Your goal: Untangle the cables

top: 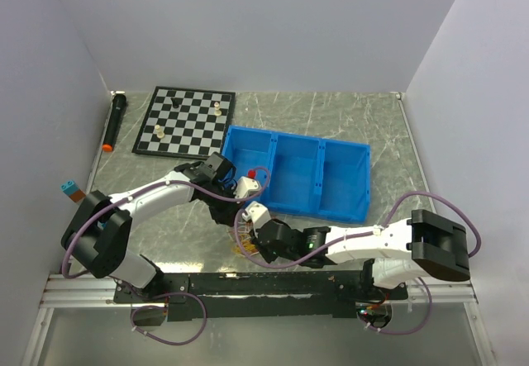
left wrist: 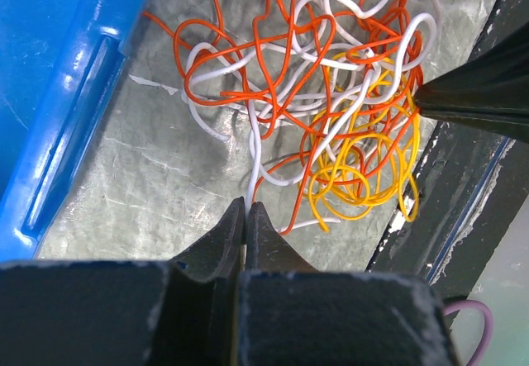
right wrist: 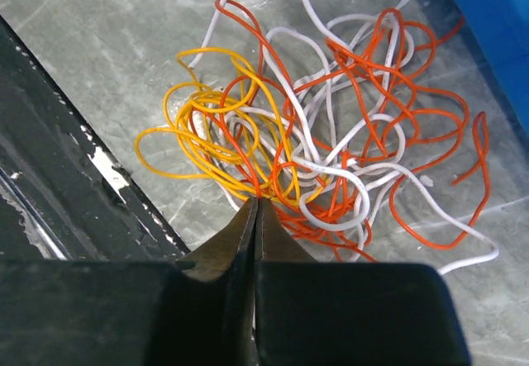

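The cables (left wrist: 252, 151) lie tangled on the grey table: orange, white and yellow (left wrist: 364, 147) strands looped through each other. My left gripper (left wrist: 247, 207) is shut on a white strand that runs straight up into the heap. My right gripper (right wrist: 257, 201) is shut, its tips pinched into the yellow (right wrist: 198, 52) and orange strands at the heap's near side; which strand it holds I cannot tell. In the top view both grippers meet over the heap (top: 242, 249), the left gripper (top: 245, 216) above the right gripper (top: 254, 235), and they hide most of it.
A blue three-compartment bin (top: 297, 172) stands just behind the heap, its wall (left wrist: 58, 118) close to the left gripper. A black rail (top: 264, 283) runs along the near edge. A chessboard (top: 186, 122) with pieces and a black marker (top: 114, 122) lie at the back left.
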`<state>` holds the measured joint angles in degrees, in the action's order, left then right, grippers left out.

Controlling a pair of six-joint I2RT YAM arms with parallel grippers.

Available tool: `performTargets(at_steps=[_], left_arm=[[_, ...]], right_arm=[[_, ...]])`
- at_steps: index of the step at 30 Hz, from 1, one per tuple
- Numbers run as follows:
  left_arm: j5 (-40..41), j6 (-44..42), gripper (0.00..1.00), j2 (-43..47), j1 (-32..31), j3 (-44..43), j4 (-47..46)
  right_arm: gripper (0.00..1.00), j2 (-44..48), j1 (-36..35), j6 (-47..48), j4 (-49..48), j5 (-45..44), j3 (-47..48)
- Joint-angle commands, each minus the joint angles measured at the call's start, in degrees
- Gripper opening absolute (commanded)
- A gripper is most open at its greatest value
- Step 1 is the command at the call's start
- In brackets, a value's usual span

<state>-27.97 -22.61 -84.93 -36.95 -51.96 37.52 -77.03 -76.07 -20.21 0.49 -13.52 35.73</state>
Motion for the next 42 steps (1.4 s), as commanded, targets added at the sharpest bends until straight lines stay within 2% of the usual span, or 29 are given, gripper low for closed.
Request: performTargets(at_steps=[1, 8, 13, 17, 24, 28, 34, 42], left_arm=[[-0.3, 0.5, 0.01, 0.2, -0.1, -0.1, -1.0], [-0.3, 0.7, 0.01, 0.0, -0.1, -0.2, -1.2], [0.6, 0.6, 0.01, 0.2, -0.1, -0.2, -1.0], [2.3, 0.6, 0.01, 1.3, 0.0, -0.1, -0.8], [4.0, -2.0, 0.01, 4.7, 3.3, -2.1, 4.0], [6.3, -3.8, 0.01, 8.4, 5.3, -2.0, 7.7], [11.0, -6.7, 0.01, 14.8, 7.7, 1.0, 12.1], [19.3, -12.8, 0.01, 19.0, 12.9, 6.1, 14.7]], right_arm=[[0.0, 4.5, 0.1, -1.3, -0.7, -1.3, 0.9], [0.0, 10.3, 0.1, -4.6, 1.4, -2.6, -3.6], [0.0, 11.3, 0.0, -4.9, 3.1, -3.5, -2.9], [0.0, 17.0, -0.4, -6.5, 7.0, -5.0, -2.8], [0.0, 39.5, -1.4, -16.4, 21.2, -15.6, -5.4], [0.0, 49.9, -1.6, -22.0, 30.9, -22.1, -3.7], [0.0, 53.7, -1.5, -27.3, 42.6, -31.0, 0.7], [0.0, 60.9, -1.5, -22.5, 43.7, -37.3, 7.6]])
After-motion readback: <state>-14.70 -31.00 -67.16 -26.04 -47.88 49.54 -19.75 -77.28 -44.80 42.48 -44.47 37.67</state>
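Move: My left hand already holds the white cable; the tangle's middle lies about 5 cm to its right and 1 cm back, barely below it, with the yellow cable some 3 cm right and 3 cm back. My right hand is already shut on an orange strand: the tangle's middle is about 3 cm ahead, the yellow cable 1 cm ahead and 2 cm left, the blue bin's middle 14 cm ahead and 7 cm right. I pull the pinched orange strand up and away from the tangle with my right hand, a small lift first, then a quick sweep about 18 cm right and 16 cm up, turning the wrist clockwise some 35 degrees. My left hand holds still at first, then draws the white cable about 10 cm left and 3 cm up. Both grips stay shut. ##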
